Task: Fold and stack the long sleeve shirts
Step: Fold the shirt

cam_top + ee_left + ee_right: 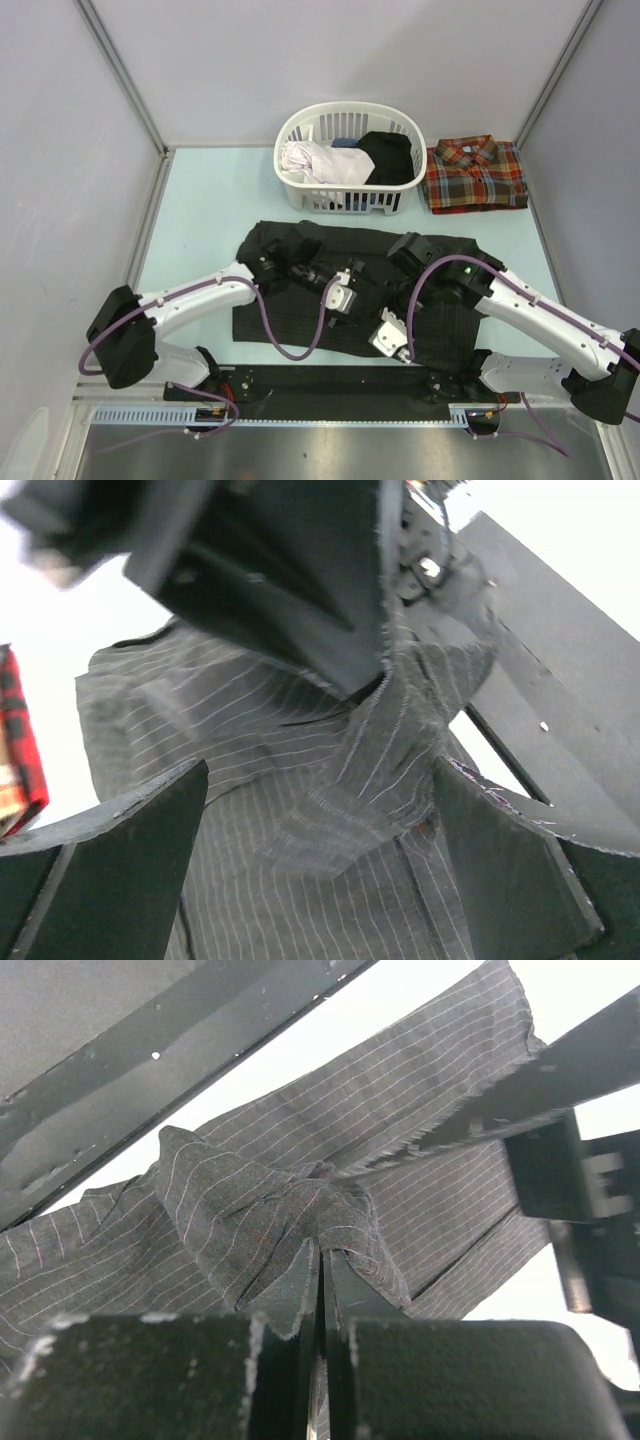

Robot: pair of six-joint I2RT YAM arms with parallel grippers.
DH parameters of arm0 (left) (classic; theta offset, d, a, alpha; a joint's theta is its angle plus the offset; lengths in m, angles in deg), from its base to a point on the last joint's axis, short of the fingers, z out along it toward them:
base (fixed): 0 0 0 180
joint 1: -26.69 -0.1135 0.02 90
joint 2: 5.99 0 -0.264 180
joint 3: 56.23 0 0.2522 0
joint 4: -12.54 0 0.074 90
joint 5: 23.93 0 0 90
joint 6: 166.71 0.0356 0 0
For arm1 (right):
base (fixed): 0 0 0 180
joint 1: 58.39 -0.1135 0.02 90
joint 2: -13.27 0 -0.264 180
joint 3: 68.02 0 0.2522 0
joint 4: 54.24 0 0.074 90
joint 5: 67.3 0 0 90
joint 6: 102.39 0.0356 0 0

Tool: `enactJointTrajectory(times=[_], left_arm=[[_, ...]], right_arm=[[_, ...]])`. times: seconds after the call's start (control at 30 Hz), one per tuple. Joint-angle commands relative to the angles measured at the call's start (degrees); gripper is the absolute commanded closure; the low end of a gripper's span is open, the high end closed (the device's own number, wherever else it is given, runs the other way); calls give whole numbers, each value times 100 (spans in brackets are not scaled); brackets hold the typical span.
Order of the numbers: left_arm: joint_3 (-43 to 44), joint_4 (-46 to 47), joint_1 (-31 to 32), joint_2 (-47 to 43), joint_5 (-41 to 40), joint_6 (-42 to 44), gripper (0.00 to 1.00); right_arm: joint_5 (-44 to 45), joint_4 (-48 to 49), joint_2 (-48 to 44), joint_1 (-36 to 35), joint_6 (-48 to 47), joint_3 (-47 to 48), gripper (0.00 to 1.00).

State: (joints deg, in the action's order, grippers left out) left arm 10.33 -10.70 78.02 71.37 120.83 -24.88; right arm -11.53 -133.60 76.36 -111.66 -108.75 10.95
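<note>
The black pinstriped long sleeve shirt [345,240] lies spread across the middle of the table, creased near its centre. My right gripper [322,1250] is shut on a bunched fold of this shirt [420,1080] and lifts it a little. My left gripper [320,780] is wide open just above the striped cloth [300,880], facing the pinched fold, with the raised cloth between its fingers. From above, both grippers meet over the shirt's middle, left [362,285] and right [374,312]. The plaid long sleeve shirt [476,175] lies folded at the back right, and its edge [18,740] also shows in the left wrist view.
A white laundry basket [345,108] at the back centre holds white, blue and black clothes. Grey walls close in the table on three sides. A black rail [330,385] runs along the near edge between the arm bases.
</note>
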Motion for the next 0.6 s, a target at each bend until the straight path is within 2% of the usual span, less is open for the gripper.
enactJointTrajectory(times=[0.0,0.03,0.07,0.13,0.17,0.23,0.27,0.3,0.4,0.43,0.47,0.5,0.57], left_arm=[[573,-1614,167,366,413,1477,7],[652,-1845,167,480,386,1592,12],[801,-2065,167,525,316,1741,30],[873,-2453,141,500,27,1751,51],[855,-2541,114,438,-35,1734,66],[785,-2656,53,280,-237,1646,81],[724,-2647,35,140,-290,1480,95],[697,-2586,35,69,-482,1348,100],[758,-2332,35,-46,-703,558,100],[915,-2331,35,-28,-808,399,100],[1012,-2322,35,50,-853,50,100],[1118,-2313,35,112,-914,-128,100],[1469,-2418,44,235,-1081,-533,100]], right_arm=[[136,144,-51,-42,-103,53,100],[198,144,-77,-42,-59,53,100],[251,153,-104,-42,89,45,100],[374,144,-244,36,231,-25,100],[391,153,-314,71,362,-61,100],[505,136,-542,133,494,-244,100],[549,127,-622,142,643,-307,100],[611,135,-770,159,723,-394,100],[743,362,-947,177,1370,-667,100],[787,468,-1009,177,1618,-728,96],[839,565,-1027,177,1855,-790,73],[953,819,-1027,186,2501,-799,53],[1059,1293,-992,265,3216,-730,22]])
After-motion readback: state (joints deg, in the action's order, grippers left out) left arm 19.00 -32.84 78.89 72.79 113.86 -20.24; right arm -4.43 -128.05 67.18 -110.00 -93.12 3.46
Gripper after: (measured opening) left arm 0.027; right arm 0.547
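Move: Just below the left hand's wide-open fingers, about 4 cm down and 1 cm back, hangs the gathered fold of the dark shirt. The right hand already pinches it from above, with the part the left will take about 3 cm under its fingertips and 2 cm to its left. From the left hand the laundry basket lies some 38 cm ahead and 2 cm left, and the folded plaid shirt about 40 cm ahead and 28 cm right. Dipping roughly 4 cm with a slight shift back and left, its fingers tilting some 10 degrees further down, the left hand shuts on the hanging fold just under the right fingertips, then rises about 2.5 cm with its grip kept. The right hand keeps its pinch meanwhile, eases about 3 cm to its right, slightly forward and down, turning clockwise, and opens halfway to let go of the cloth. ##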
